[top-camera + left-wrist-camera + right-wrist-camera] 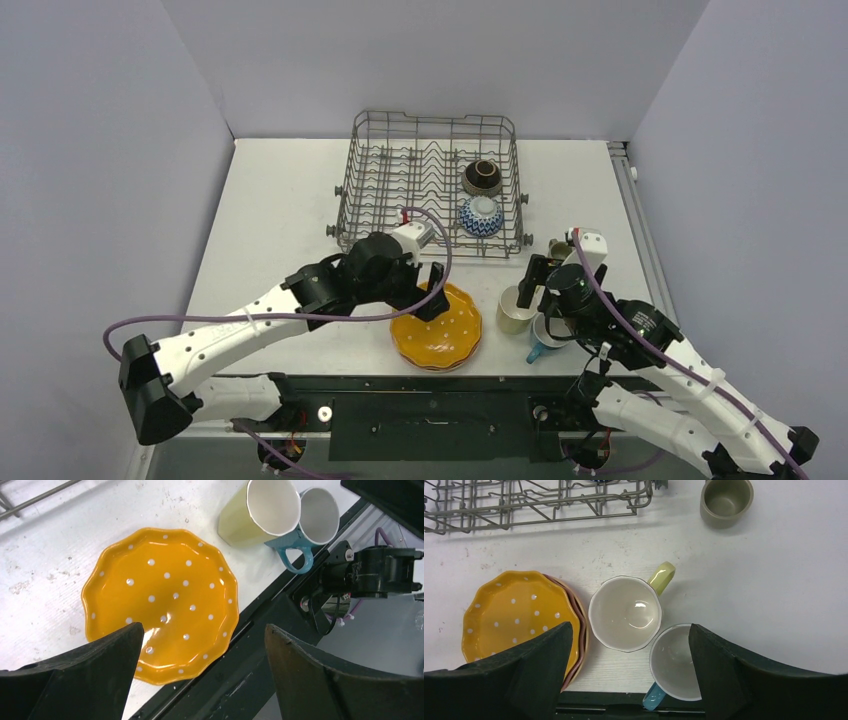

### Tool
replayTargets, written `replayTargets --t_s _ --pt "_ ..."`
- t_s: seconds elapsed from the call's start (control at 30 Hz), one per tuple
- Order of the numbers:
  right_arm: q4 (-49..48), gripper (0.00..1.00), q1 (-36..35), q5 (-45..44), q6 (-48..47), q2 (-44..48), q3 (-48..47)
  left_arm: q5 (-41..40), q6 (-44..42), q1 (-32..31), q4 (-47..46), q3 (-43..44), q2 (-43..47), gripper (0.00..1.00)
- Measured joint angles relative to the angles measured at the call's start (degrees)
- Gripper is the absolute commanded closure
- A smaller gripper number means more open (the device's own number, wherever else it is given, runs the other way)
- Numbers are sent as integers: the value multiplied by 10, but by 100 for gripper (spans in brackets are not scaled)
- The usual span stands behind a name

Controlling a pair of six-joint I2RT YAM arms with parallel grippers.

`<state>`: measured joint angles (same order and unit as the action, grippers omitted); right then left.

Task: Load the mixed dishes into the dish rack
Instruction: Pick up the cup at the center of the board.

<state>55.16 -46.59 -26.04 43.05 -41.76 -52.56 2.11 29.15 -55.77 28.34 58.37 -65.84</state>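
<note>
A stack of scalloped plates sits near the table's front edge, with an orange dotted plate [436, 328] [160, 600] [514, 615] on top and a pink rim [580, 630] showing beneath it. My left gripper [432, 292] [202, 627] hovers open over the stack's far rim and holds nothing. To the right stand a pale-yellow mug [517, 310] [260, 510] [625, 612] and a blue mug [545, 342] [312, 517] [674, 662], touching each other. My right gripper [545, 290] [630, 625] hangs open above these two. The dish rack [350, 190] [539, 502] holds a dark brown bowl [481, 177] and a blue-white bowl [480, 216].
A grey mug [560, 250] [726, 500] stands upright just right of the rack's front corner. The black front rail [430, 385] runs right under the plates and the blue mug's handle. Grey walls close in the table on three sides.
</note>
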Motion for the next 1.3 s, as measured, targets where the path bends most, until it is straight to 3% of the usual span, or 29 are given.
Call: replayTargets --t_s 0.17,0.43,0.67,1.3 --pt "11 28 0 -5 3 -9 14 -19 6 -9 -14 33 -52 12" --pt "0 50 35 -2 -9 -74 31 -23 18 -11 -24 53 -87 12" --pt "-35 55 76 26 -34 -117 59 -23 22 -12 -30 54 -92 12" --pt "-76 69 77 43 -43 -171 83 -24 22 -12 -42 52 -87 12"
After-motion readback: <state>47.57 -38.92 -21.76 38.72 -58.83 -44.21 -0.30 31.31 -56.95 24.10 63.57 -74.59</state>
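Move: The pale green cup stands below the right hand, its middle some 16 cm down, about 3 cm left and 2 cm ahead. The blue mug is roughly 6 cm back and 7 cm right of that cup; the stacked plates lie about 19 cm left of the right hand, level with it; the small grey cup is some 14 cm ahead and 8 cm right. From the left hand the green cup is about 14 cm to the right, 1 cm ahead, 16 cm lower. Down goes the right hand, about 10 cm, onto the right-hand rim of the green cup, fingers tipping some 15 degrees steeper and the hand's left side dipping. The jaws narrow from wide to about a third open, one finger over the cup's mouth, the other outside by the blue mug. The left hand, staying open, first shifts about 4 cm right and slightly forward above the plates, then waits. ##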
